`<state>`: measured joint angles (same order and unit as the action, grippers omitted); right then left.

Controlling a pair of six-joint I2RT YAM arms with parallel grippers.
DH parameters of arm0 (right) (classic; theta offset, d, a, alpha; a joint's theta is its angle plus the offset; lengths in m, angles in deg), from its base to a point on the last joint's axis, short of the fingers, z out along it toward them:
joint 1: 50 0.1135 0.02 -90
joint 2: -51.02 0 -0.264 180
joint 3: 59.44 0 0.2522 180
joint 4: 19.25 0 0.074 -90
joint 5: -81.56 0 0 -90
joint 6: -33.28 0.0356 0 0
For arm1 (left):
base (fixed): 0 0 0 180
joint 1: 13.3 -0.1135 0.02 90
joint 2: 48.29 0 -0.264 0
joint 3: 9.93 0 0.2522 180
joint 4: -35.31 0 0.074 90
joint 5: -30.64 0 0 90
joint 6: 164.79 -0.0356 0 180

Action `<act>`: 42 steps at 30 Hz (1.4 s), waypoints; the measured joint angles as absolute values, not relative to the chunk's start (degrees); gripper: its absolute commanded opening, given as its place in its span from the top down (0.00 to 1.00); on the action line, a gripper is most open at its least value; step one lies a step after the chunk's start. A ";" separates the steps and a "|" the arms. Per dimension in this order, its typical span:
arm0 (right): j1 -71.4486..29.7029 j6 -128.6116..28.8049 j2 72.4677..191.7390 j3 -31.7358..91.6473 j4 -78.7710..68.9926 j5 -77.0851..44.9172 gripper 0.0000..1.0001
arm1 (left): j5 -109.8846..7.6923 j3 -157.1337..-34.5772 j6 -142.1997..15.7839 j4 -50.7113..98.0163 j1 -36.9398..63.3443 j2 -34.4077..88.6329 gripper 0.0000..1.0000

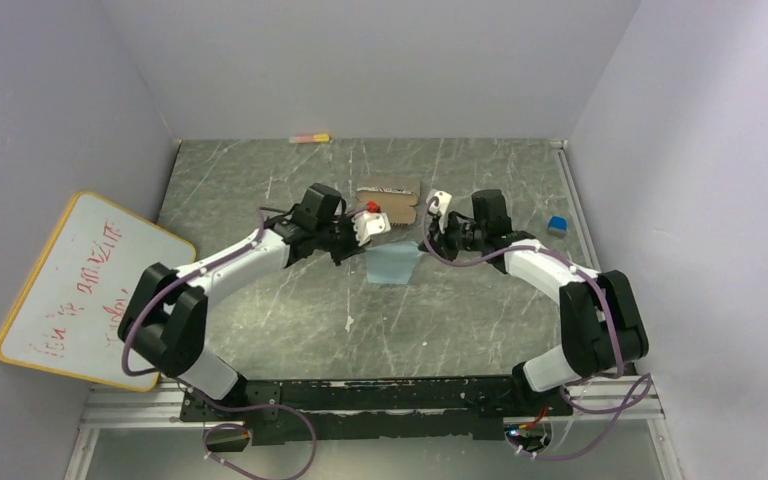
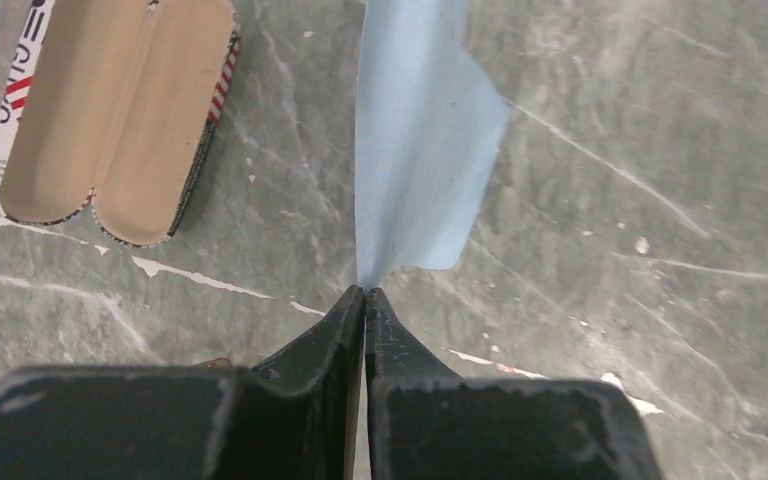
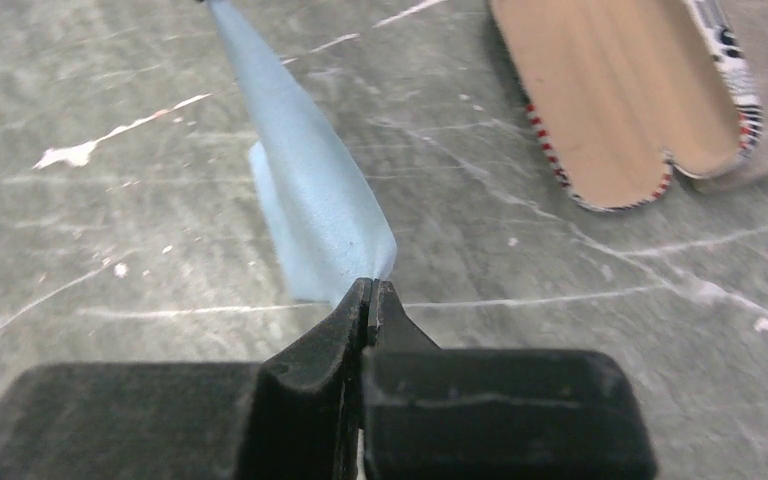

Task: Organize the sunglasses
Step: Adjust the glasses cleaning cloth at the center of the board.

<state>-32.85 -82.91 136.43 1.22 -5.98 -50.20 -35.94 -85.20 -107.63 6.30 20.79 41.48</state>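
The sunglasses show in none of the views. A light-blue cloth (image 1: pixel 392 265) hangs stretched between my two grippers above the table. My left gripper (image 2: pixel 365 292) is shut on one corner of the cloth (image 2: pixel 415 130). My right gripper (image 3: pixel 370 285) is shut on another corner of the cloth (image 3: pixel 315 200). In the top view the left gripper (image 1: pixel 365 238) and the right gripper (image 1: pixel 430 238) face each other over the middle of the table. An open printed case (image 1: pixel 390 195) with a tan lining lies just behind them, empty where it shows (image 2: pixel 110 110) (image 3: pixel 620 90).
A whiteboard (image 1: pixel 90 290) leans at the left wall. A small blue block (image 1: pixel 557 225) lies at the right edge of the table. A pink and yellow object (image 1: pixel 310 138) rests against the back wall.
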 measured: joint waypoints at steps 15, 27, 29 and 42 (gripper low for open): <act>-32.83 -94.26 121.15 -5.47 1.61 -63.38 1.00 | -24.90 -79.74 -113.97 0.69 20.81 33.09 0.91; -32.83 -94.72 110.48 -5.69 10.88 -67.56 1.00 | -18.04 -79.91 -115.91 -4.38 20.83 25.11 0.93; -32.83 -93.86 110.81 -6.19 10.31 -67.53 1.00 | -18.10 -79.91 -115.69 -4.43 20.83 25.51 0.95; -32.77 -87.44 123.64 -6.54 3.01 -63.71 1.00 | -23.68 -82.60 -111.61 -1.96 20.81 37.59 0.95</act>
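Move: The glasses cleaning cloth hangs by two corners between the closed grippers, its middle about 6 cm right of the left hand, 3 cm back and 5 cm below. From the right hand it lies 6 cm left, 4 cm back and 4 cm below. The open glasses case is about 14 cm ahead and 5 cm right of the left hand, or 15 cm ahead and 8 cm left of the right. A brown slab lies some 6 cm beyond the case. Case and slab are roughly 8 cm below the hands. The cloth, still pinched at both corners, is drawn back towards the bases and away from the case: the left hand goes back about 9 cm, the right about 11 cm, rising 5 to 7 cm on the way. Both then sink some 5 cm and ease 3 cm forward again. The left turns clockwise and the right counter-clockwise by nearly 20 degrees, each partly undone as they sink. ##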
